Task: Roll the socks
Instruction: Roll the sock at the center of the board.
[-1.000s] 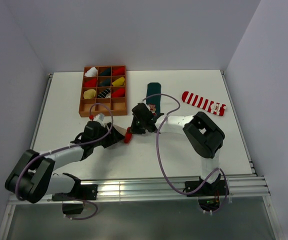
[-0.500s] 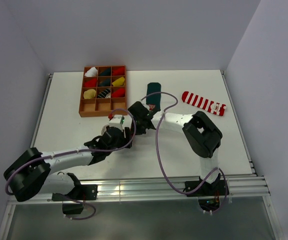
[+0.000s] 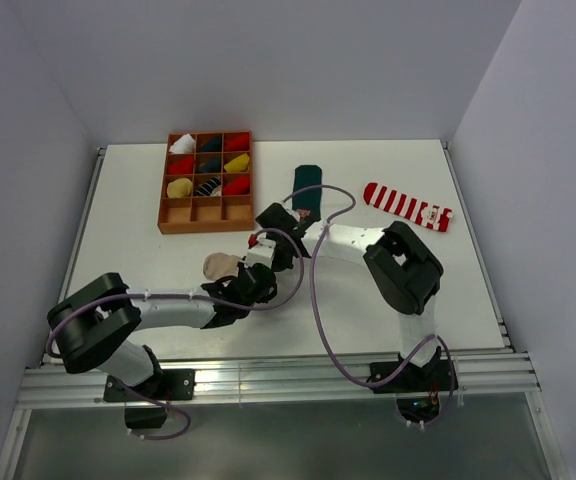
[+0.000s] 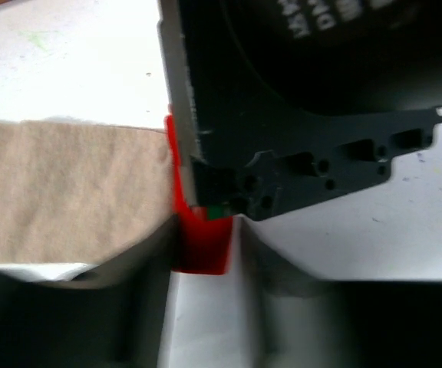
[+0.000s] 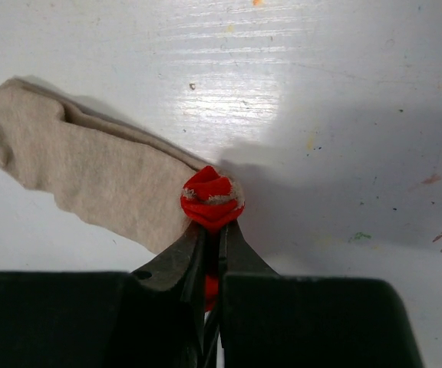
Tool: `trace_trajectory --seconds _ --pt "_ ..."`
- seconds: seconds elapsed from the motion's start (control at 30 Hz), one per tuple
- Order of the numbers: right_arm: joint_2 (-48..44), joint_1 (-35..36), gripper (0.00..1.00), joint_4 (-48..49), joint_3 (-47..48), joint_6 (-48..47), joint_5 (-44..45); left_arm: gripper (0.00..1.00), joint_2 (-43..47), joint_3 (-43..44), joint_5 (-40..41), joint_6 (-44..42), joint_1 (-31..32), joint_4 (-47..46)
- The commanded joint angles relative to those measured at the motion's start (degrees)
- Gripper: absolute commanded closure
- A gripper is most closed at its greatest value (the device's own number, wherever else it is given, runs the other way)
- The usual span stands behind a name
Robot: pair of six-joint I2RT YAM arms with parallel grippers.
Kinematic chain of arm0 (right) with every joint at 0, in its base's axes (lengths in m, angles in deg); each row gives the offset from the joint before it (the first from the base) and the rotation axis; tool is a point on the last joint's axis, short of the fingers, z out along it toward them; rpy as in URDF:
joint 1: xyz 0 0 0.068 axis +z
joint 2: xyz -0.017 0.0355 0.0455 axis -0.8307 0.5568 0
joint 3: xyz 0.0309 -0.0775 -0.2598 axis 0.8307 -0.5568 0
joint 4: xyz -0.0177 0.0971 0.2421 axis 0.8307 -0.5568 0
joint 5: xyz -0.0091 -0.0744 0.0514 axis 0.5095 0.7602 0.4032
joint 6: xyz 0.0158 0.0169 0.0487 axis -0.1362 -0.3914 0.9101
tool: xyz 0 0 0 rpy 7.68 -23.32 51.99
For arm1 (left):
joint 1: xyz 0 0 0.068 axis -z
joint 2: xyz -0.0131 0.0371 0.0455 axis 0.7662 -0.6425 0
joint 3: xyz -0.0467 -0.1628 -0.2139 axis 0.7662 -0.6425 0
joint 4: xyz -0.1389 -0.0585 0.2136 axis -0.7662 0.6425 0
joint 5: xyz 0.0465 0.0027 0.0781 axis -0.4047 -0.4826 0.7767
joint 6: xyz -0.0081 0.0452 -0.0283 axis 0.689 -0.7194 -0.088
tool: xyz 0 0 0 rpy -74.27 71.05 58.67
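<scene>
The beige sock [image 5: 90, 180] lies flat on the white table, also seen in the top view [image 3: 219, 265]. Its red toe [image 5: 212, 201] is bunched up, and my right gripper [image 5: 215, 224] is shut on it at mid-table [image 3: 266, 238]. My left gripper [image 4: 206, 239] reaches in from the left [image 3: 259, 258]. Its jaws stand apart on either side of the red toe [image 4: 202, 244], with a gap showing on the right side. The dark green sock [image 3: 307, 189] and the red-and-white striped sock [image 3: 407, 205] lie flat farther back.
An orange divided tray [image 3: 206, 213] at the back left holds several rolled bundles in red, yellow, white and dark colours. The right gripper's black body [image 4: 305, 100] fills the upper part of the left wrist view, close in front of my left gripper.
My left arm has swung right, from the sock's middle to the red toe, and its jaws have narrowed. The beige part now lies uncovered. The right gripper has kept its grip.
</scene>
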Motion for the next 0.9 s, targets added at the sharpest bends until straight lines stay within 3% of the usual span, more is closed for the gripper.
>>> trace_trajectory --seconds 0.0,0.07,0.1,0.17,0.33,0.57,0.87 --pt "1.3 0.5 1.00 -1.7 2.7 0.4 -0.6 0.67 -1.7 2.7 2.7 -1.0 1.0 0.7" --pt "1.3 0.4 1.00 -1.8 2.8 0.4 -0.9 0.80 -3.3 3.7 3.4 -1.0 1.3 2.3" --pt "1.3 0.4 1.00 -1.7 2.9 0.4 -1.0 0.92 -4.3 4.2 3.7 -1.0 1.5 2.9" --pt "1.2 0.4 1.00 -1.3 2.7 0.5 -1.7 0.99 -5.4 4.9 3.5 -1.0 1.6 3.8" --pt "-0.7 0.0 0.98 3.4 -0.1 1.1 -3.5 1.00 -4.8 4.6 2.5 0.4 1.6 4.6" --pt "-5.8 -1.2 0.63 11.2 -4.2 0.9 -4.2 1.00 1.4 1.5 -12.0 4.5 -4.4 3.5" --pt "-12.7 -2.8 0.38 22.4 -12.9 3.7 -1.6 0.99 6.0 -5.8 -28.9 13.5 -17.6 -1.7"
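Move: Just ahead of the left hand's half-open fingers lies the near end of the red roll, whose middle is about 3 cm forward, 1 cm left and 1 cm below. The right hand already pinches the roll around its middle. The sock's flat beige part stretches left, its middle some 7 cm left and 3 cm forward of the left hand; the green sock is roughly 11 cm ahead and 10 cm right of the right hand. Closing from half open, the left fingers pinch the near end of the red roll while easing about 1 cm forward. Once they hold, the right fingers open, let go of the roll and lift about 3.5 cm straight up off it. Keeping its grip, the left hand then shifts a couple of centimetres left and rolls some 20 degrees, its right side rising. ##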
